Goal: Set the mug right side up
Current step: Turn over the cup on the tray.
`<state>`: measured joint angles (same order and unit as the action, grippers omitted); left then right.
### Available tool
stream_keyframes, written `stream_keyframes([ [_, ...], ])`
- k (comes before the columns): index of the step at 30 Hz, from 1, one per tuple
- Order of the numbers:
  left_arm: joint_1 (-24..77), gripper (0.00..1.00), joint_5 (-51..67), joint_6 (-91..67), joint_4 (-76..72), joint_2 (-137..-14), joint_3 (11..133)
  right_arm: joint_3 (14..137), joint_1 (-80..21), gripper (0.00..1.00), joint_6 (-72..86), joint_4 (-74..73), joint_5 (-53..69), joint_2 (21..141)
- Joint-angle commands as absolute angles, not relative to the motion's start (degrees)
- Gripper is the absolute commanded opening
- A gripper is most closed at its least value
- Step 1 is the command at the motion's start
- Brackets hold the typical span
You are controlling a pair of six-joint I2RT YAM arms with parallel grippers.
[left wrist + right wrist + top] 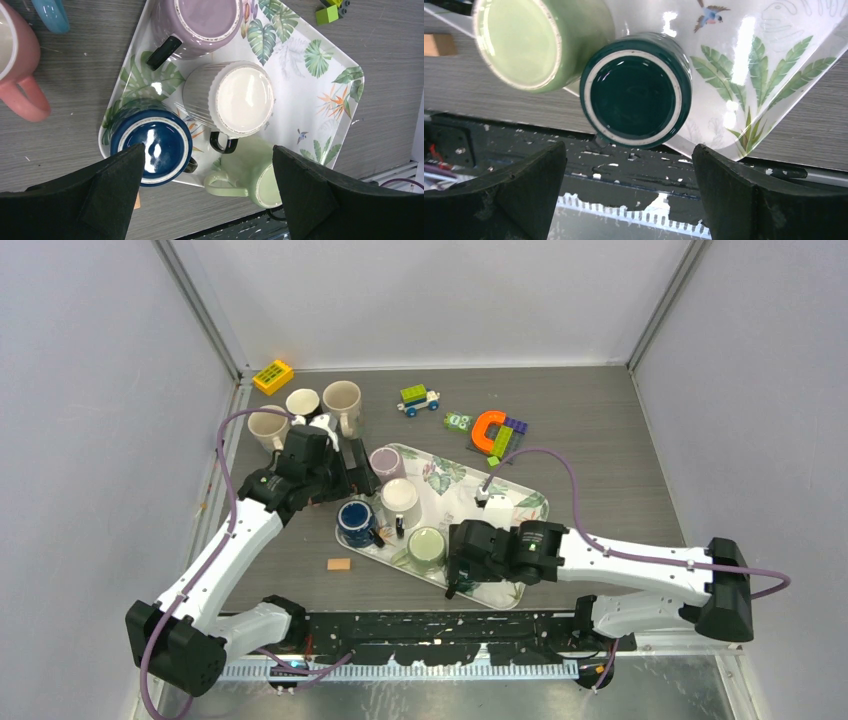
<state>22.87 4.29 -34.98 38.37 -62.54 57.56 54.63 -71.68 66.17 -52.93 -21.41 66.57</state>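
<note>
Several mugs stand upside down on the leaf-print tray (530,502): a purple one (200,22), a white ribbed one (240,100), a navy blue one (155,145), a light green one (255,175) and a dark green one (636,90). My left gripper (207,150) hovers open above the tray's left end, over the blue and white mugs (400,497), holding nothing. My right gripper (629,147) is open and empty over the tray's near edge, just nearer than the dark green mug, with the light green mug (519,42) to its left. In the top view the right gripper (458,570) covers the dark green mug.
Three upright mugs (303,402) stand off the tray at the back left; a pink one (15,55) shows in the left wrist view. Toy bricks (419,398), an orange piece (488,428) and a yellow block (273,376) lie at the back. A small wooden block (339,564) lies left of the tray.
</note>
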Motion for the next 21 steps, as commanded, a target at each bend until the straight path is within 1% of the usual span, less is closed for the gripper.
stream_keyframes([
  [1,23.12,1.00,3.96,-33.40,39.36,-61.19,59.55,56.86,-71.95,1.00,68.56,-53.28,-24.67,70.74],
  [6,23.12,1.00,3.60,-33.23,39.97,-61.37,59.80,57.92,-71.93,1.00,67.04,-54.24,-24.31,75.53],
  [10,23.12,1.00,3.18,-33.13,39.93,-61.16,59.89,57.49,-71.41,1.00,66.18,-54.23,-24.48,77.13],
  [14,23.12,1.00,3.26,-33.48,39.56,-61.70,59.74,54.66,-68.31,1.00,65.78,-52.59,-23.40,76.15],
  [21,23.12,1.00,2.42,-33.26,40.43,-61.98,60.26,48.33,-61.41,1.00,64.74,-48.56,-20.60,70.78],
])
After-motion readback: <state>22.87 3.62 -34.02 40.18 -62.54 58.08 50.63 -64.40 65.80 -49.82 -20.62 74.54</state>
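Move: The dark green mug, upside down on the tray's near edge, is just under the right hand's open fingers: its middle sits about 7 cm below, some 2 cm ahead and 1 cm to the left. The light green mug stands roughly 8 cm to the left of it and 2 cm farther out, and the white mug lies about 14 cm ahead and 15 cm left of the hand. From the left hand, the dark green mug is some 21 cm right, 14 cm back and 14 cm below. The right hand sinks about 4 cm almost straight down over the dark green mug, fingers wide open, while its left side dips some 10 degrees, so that the two fingers come down on either side of the mug's upturned base. It then heads about 2 cm forward and 2 cm to the right, still sinking a little and turning slightly clockwise, and pushes the mug along the tray between the open fingers, its left finger bearing on the mug's left side, away from the light green mug. ##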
